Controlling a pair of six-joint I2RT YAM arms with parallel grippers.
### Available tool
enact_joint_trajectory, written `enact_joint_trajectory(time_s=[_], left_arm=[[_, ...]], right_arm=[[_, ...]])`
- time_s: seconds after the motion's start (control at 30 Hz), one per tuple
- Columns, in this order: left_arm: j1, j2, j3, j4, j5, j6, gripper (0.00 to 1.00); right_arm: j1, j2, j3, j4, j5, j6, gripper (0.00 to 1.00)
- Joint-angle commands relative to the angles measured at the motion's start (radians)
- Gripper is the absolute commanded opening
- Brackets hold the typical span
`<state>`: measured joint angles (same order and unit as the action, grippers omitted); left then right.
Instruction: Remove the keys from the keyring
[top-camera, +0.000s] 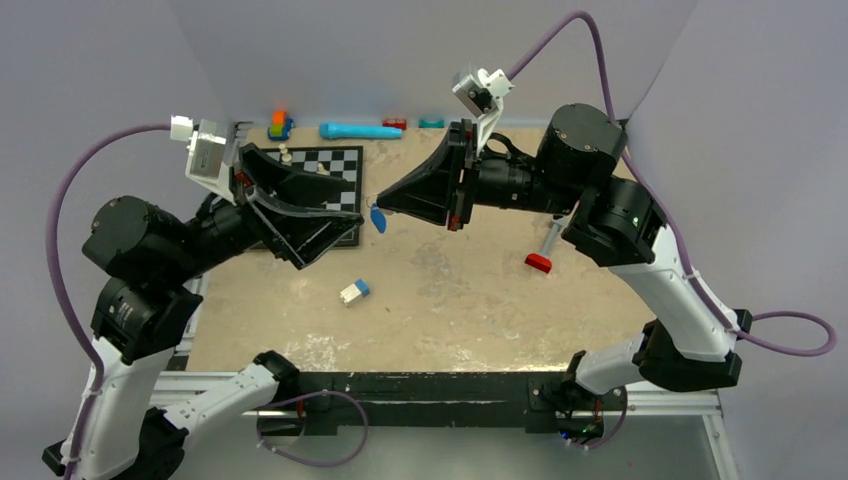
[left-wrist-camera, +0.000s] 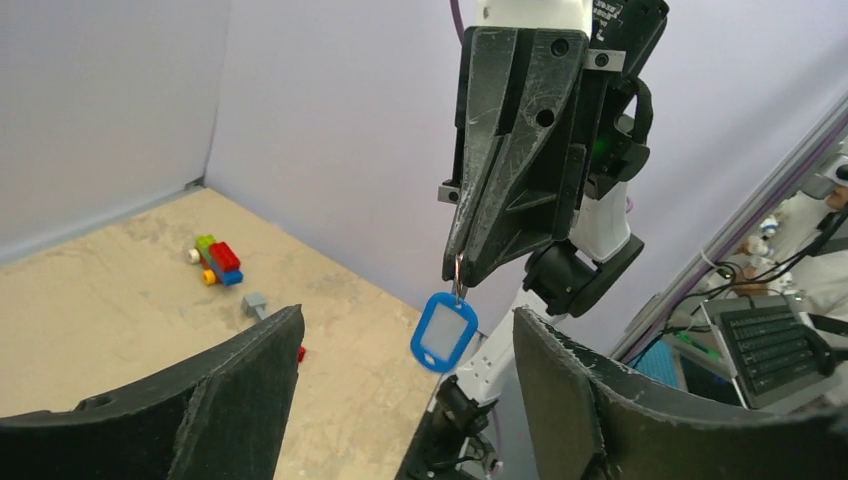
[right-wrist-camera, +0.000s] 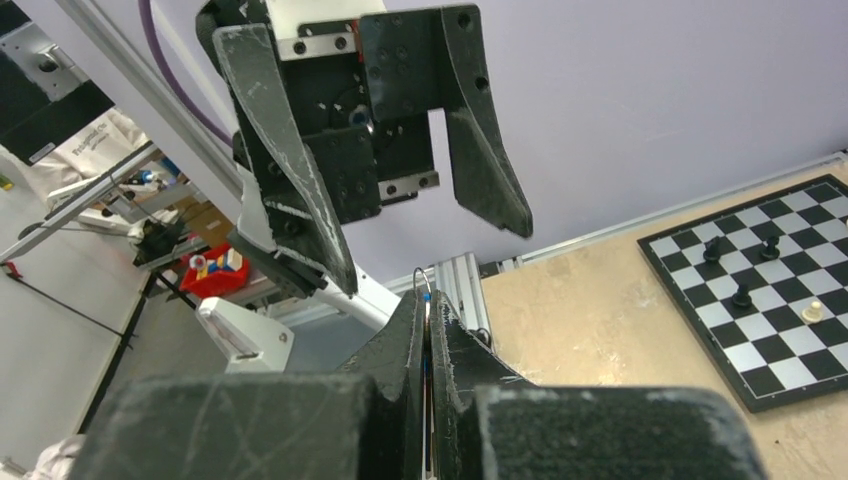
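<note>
My right gripper (top-camera: 383, 203) is shut on the thin metal keyring (left-wrist-camera: 459, 273), held in the air above the table. Below its fingertips hangs a blue plastic key tag with a pale centre (left-wrist-camera: 444, 332), also a blue speck in the top view (top-camera: 377, 219). In the right wrist view the keyring (right-wrist-camera: 424, 277) pokes out above the closed right gripper (right-wrist-camera: 428, 300). My left gripper (top-camera: 340, 215) is open, facing the ring a short way off, touching nothing. In its own view the left gripper (left-wrist-camera: 407, 312) frames the blue key tag between its fingers (left-wrist-camera: 250, 380).
A chessboard (top-camera: 335, 165) with several pieces lies behind the left gripper. A white-and-blue block (top-camera: 354, 291) and a red-tipped tool (top-camera: 543, 255) lie on the sandy table. Toy bricks (top-camera: 280, 125) and a blue cylinder (top-camera: 360, 131) line the back wall.
</note>
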<state>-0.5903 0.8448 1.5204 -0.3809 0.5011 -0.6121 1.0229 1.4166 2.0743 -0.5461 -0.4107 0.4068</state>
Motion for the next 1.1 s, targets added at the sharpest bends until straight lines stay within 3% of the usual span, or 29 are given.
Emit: enact_joint_trajectory(time_s=[0.0,0.13,0.37,0.6,0.83,1.07], left_arm=[[-0.001,0.038,0.163,-0.209,-0.041,0.137,0.81],[-0.001,0.087,0.28,-0.309,-0.017,0.204,0.63],[0.0,0.254,0.505,-0.516,0.201,0.287,0.51],[0.0,0.246,0.409,-0.479,0.228,0.269,0.48],[0.0,0.265,0.409,-0.45,0.241,0.251,0.4],[0.0,0.263,0.411,-0.455,0.247,0.261,0.39]], right_arm=[[0.004,-0.033,0.015,-0.017,0.005,-0.011,0.0],[0.004,-0.037,0.034,-0.071,-0.001,-0.034,0.0],[0.004,0.0,0.117,-0.198,-0.034,-0.092,0.0],[0.005,0.009,0.101,-0.229,-0.035,-0.112,0.0],[0.005,0.022,0.096,-0.235,-0.039,-0.117,0.0],[0.004,0.033,0.098,-0.242,-0.036,-0.12,0.0]])
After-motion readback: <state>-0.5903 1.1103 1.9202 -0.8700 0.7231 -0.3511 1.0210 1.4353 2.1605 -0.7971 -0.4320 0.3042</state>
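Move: Between the two grippers, the keyring sticks out of the right fingertips: its ring lies about 2 cm to the right of the left hand point, 1 cm back and 1 cm above. The blue tag hangs some 3 cm below the ring, about 3 cm to the right of the left hand and 1 cm back. The right fingertips are roughly 3 cm to its right. From the right hand the ring is 1 cm to the left, level. Backing off first, the open left hand rises about 3 cm while drifting back and left, then sweeps some 5 cm down and rightward to the ring, tipping its fingers down nearly 20 degrees, swinging them 10 clockwise and half closing them. The right hand keeps its pinch on the keyring, lowers it about 3 cm, slightly rightward, and tips down 10 degrees. ##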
